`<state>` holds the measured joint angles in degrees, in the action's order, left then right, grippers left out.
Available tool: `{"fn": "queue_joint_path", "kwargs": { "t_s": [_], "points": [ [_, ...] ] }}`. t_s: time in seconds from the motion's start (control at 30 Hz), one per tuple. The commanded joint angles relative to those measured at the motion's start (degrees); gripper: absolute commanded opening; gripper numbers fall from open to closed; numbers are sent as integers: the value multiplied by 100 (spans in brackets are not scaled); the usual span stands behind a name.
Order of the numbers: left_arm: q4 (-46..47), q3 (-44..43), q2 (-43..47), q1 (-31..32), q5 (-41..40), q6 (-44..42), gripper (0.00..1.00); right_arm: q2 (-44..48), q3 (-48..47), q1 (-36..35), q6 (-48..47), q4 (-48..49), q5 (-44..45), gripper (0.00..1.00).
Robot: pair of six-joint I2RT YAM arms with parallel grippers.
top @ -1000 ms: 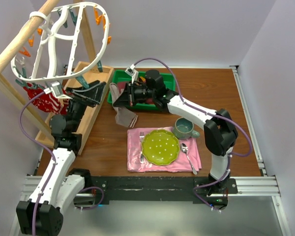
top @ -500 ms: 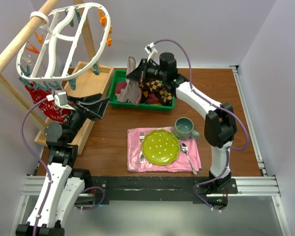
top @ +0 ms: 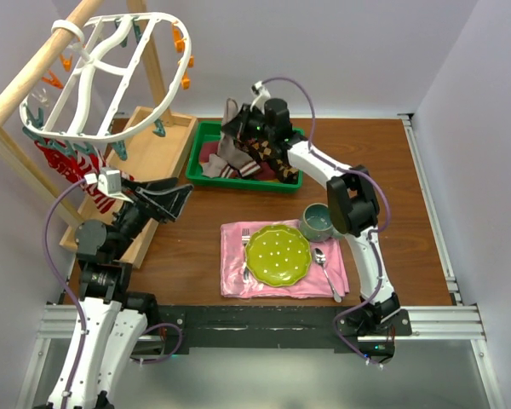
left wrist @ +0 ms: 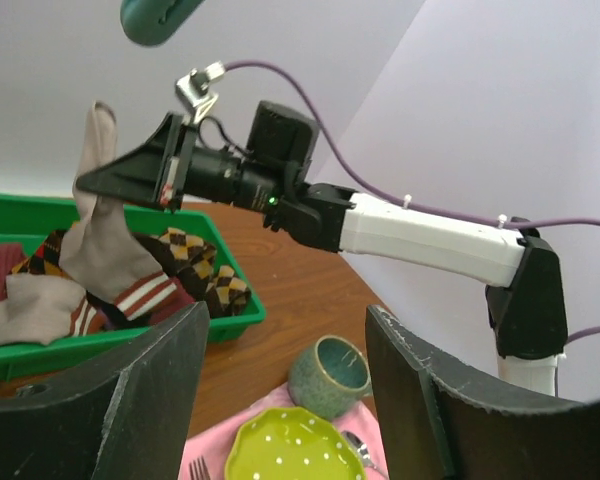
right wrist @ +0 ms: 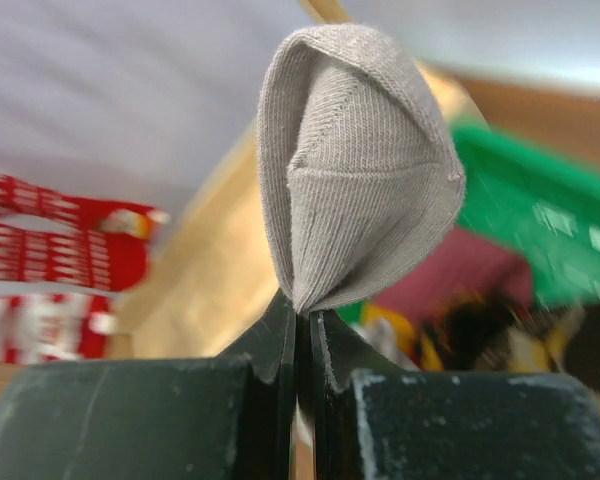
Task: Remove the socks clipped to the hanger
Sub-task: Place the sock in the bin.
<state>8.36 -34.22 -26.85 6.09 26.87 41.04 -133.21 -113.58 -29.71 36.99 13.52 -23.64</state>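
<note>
The white oval hanger (top: 111,77) hangs from the wooden pole at the upper left, orange and teal clips along its rim. A red-and-white striped sock (top: 64,158) is still clipped under its lower left edge. My right gripper (top: 236,128) (right wrist: 303,318) is shut on the toe of a grey sock (right wrist: 360,170) (left wrist: 100,240), which hangs down into the green bin (top: 294,181). An argyle sock (top: 268,153) and a maroon sock (top: 209,152) lie in that bin. My left gripper (top: 175,200) (left wrist: 285,315) is open and empty, below and right of the hanger, facing the bin.
A wooden rack (top: 153,170) with its pole (top: 34,72) fills the left side. In front of the bin lies a pink napkin (top: 234,281) with a green plate (top: 278,254), a fork, a spoon and a teal mug (top: 319,221).
My right gripper has carried the grey sock back from in front of the bin and lowered it over the bin. My left gripper has drawn back from the hanger, which has swung slightly.
</note>
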Motion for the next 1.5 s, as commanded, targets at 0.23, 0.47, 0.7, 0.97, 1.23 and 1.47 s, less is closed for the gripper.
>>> {"fn": "queue_joint_path", "kwargs": {
  "t_s": [0.23, 0.47, 0.7, 0.97, 1.23, 1.47],
  "points": [
    [-801, -594, 40, 24, 55, -368, 69, 241, 811, -34, -499, -525, 614, 31],
    [-1001, -998, -118, 24, 46, -325, 70, 1146, 1390, -43, -544, -701, 1036, 60],
    [-977, -1359, -312, 24, 169, -280, 70, 2237, 2419, -61, -702, -350, 1292, 74],
    [-1187, -2044, -505, 24, 82, -122, 70, 3081, 3297, -842, -843, 1001, 835, 80],
    [-1556, -2677, -602, 24, -208, -139, 70, 2030, 2685, -2152, -1018, 2137, 562, 91],
    [-2180, -3108, -444, 24, -560, -351, 70, 957, 1499, -2618, -1159, 2349, 588, 95]
  ]
}}
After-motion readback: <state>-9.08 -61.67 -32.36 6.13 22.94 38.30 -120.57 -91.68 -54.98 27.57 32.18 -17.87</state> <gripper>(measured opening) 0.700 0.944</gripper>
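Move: The right gripper holds the grey sock almost over the bin, whose middle is about 18 cm below and 3 cm to its right. The argyle sock lies in the bin, some 12 cm right of that gripper; the red striped socks hang about 34 cm to its left and 15 cm nearer the base. From the empty left gripper, a teal clip on the hanger's rim is roughly 7 cm ahead, 3 cm left and 10 cm up; the bin's middle is some 28 cm ahead and 12 cm right, far below. Plunge the right gripper about 13 cm down towards the bin, open its fingers wide to let go of the grey sock, then lift out and swing back and left, some 25 cm, towards the red striped socks, turning counter-clockwise. Meanwhile raise the open left gripper about 12 cm towards the hanger's rim, easing back slightly. ##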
